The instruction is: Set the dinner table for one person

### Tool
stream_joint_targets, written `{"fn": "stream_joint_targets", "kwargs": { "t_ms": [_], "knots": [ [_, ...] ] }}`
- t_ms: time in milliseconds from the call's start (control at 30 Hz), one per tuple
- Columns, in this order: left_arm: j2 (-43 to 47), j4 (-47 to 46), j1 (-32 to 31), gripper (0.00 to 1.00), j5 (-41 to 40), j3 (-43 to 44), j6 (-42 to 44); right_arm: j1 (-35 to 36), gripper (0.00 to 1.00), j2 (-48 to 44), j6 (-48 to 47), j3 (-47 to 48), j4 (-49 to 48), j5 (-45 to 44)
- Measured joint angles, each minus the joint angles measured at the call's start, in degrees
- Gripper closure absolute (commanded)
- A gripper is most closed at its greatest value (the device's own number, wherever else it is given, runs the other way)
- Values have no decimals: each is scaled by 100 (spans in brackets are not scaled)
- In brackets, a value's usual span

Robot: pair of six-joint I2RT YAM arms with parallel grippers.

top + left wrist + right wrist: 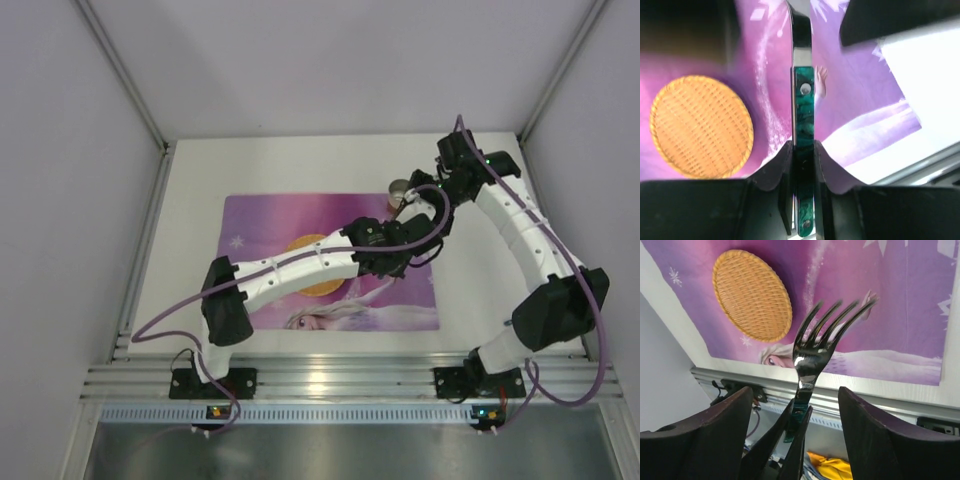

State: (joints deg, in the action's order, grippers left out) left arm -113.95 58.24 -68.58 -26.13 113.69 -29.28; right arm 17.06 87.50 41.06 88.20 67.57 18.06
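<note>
A fork (821, 342) with a green handle (803, 115) hangs in the air above the purple placemat (270, 220), which lies on the white dinner table (190, 250). My left gripper (803, 150) is shut on that handle, and the fork shows edge-on in the left wrist view. My right gripper (795, 392) stands open around the same spot, its fingers (720, 422) wide on either side of the left gripper's pinched tips. From above, both grippers meet over the placemat's right end, the left gripper (418, 250) just below the right gripper (426, 215).
A round woven orange coaster (751, 294) lies on the placemat, half hidden under my left arm (300, 268) in the top view. A small metal cup (400, 188) stands at the placemat's far right corner. Aluminium rails (330, 380) line the near edge.
</note>
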Motion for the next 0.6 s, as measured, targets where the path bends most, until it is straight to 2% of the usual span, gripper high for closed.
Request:
{"fn": "stream_joint_targets", "kwargs": {
  "t_ms": [133, 300, 367, 500, 600],
  "knots": [
    [643, -142, -4, 100, -44, -1016, -72, -555, 29, 61, -199, 317, 4, 120],
    [1740, -153, 374, 100, -17, -2828, -293, -1895, 32, -267, -542, 164, 42, -219],
    [2267, -109, 885, 100, 96, -3539, -348, -2153, 32, -562, -570, -201, 33, -415],
    [3388, -393, 2518, 100, 424, -4741, -221, -2105, 32, -1318, -570, -1381, -11, -420],
    [4050, -623, 3591, 100, 667, -5375, 116, -2098, 32, -1550, -605, -2000, -24, -509]
  ]
}}
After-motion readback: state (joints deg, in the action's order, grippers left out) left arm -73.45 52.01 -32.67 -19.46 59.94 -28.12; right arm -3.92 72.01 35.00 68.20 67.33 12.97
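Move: The bare strip of placemat left of the woven plate lies about 31 cm to the left of the left hand, 4 cm ahead and some 18 cm below it. The woven plate is around 18 cm left and 6 cm ahead, the cup about 15 cm ahead and 2 cm right. From the right hand, the spoon lies some 28 cm right, 11 cm back and 20 cm lower; the cup stands about 10 cm ahead and 3 cm left. Carry the fork, still gripped by its handle, away with the left gripper: sweep about 30 cm left to the bare strip beyond the plate, sinking some 6 cm and turning about 30 degrees counter-clockwise. Meanwhile swing the empty, open right gripper forward and right, some 12 cm rightward in all, then draw it back and down towards the spoon. ##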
